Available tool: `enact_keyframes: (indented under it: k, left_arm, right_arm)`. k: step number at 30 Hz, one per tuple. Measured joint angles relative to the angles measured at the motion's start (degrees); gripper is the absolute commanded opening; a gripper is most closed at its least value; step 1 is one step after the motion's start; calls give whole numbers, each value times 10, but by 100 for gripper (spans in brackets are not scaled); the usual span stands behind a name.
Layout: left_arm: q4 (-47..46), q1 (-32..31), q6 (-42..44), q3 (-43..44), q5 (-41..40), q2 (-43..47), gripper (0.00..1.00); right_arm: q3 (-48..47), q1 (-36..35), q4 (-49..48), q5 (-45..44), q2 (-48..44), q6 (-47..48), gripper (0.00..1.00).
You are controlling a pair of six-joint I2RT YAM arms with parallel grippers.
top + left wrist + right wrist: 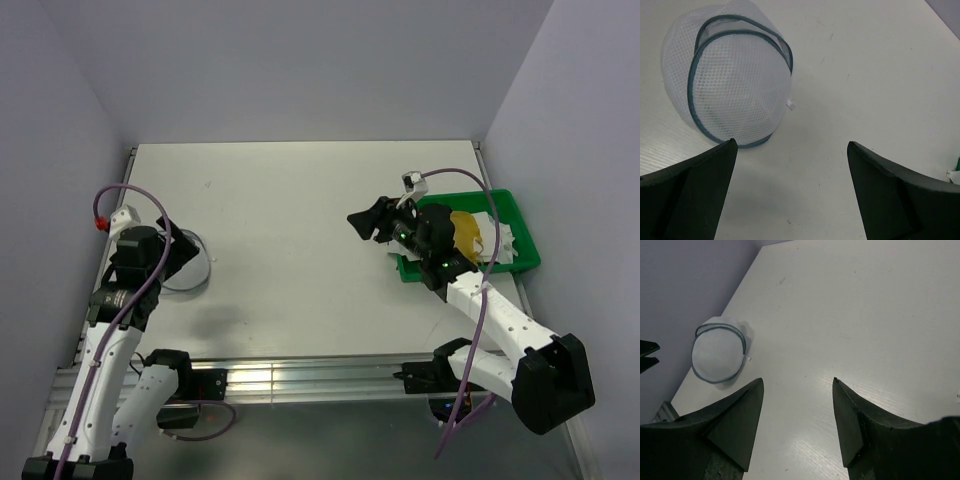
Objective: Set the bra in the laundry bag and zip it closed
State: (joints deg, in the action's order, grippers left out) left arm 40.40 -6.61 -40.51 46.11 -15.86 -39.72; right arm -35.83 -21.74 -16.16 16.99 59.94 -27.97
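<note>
The laundry bag is a round white mesh pouch with grey-blue hoop rims, lying on the table at the left. It also shows in the left wrist view and, small and far off, in the right wrist view. Its white pull tab sticks out at the right side. My left gripper is open and empty, just short of the bag. A mustard-yellow garment, apparently the bra, lies in the green tray. My right gripper hangs open and empty over bare table, left of the tray.
White cloth or paper lies beside the yellow garment in the tray. Purple walls close in the table at the back and both sides. Both arms' bases sit on the metal rail at the near edge.
</note>
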Motion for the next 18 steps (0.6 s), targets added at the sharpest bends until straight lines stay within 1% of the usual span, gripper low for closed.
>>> enact_keyframes:
  k: [4, 8, 9, 11, 13, 16, 18]
  left_arm:
    - [-2, 0, -11, 1, -6, -18, 96]
    - [-14, 3, -16, -1, -26, -17, 86]
    - [-23, 6, -17, -4, -30, -18, 82]
    - [-36, 20, -17, -12, -34, -26, 78]
    - [-50, 47, -17, -24, -34, -46, 75]
    - [-55, 107, -15, -33, -31, -86, 74]
    - [-57, 141, -10, -41, -30, -97, 73]
  right_arm:
    - [-6, -2, 7, -4, 4, 4, 64]
    - [-12, -3, 13, -9, 9, 7, 64]
    - [-14, -3, 15, -10, 10, 7, 64]
    - [-16, -4, 16, -11, 14, 9, 64]
    - [-17, -5, 16, -11, 18, 9, 64]
    - [-21, -8, 19, -11, 31, 9, 64]
    - [-26, -9, 24, -11, 43, 10, 64]
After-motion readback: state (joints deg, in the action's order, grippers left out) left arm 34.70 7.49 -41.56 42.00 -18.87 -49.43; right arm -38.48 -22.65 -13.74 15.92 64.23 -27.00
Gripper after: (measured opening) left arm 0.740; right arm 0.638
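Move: The laundry bag stands alone on the left side of the table, its middle about 9 cm ahead of the left hand, some 6 cm to its left and roughly 15 cm below. From the right hand the same bag lies about 40 cm to the left, only some 2 cm farther out and 17 cm lower. The left hand sweeps left about 7 cm and sinks 5 towards the laundry bag, turning counter-clockwise, fingers narrowing slightly. ##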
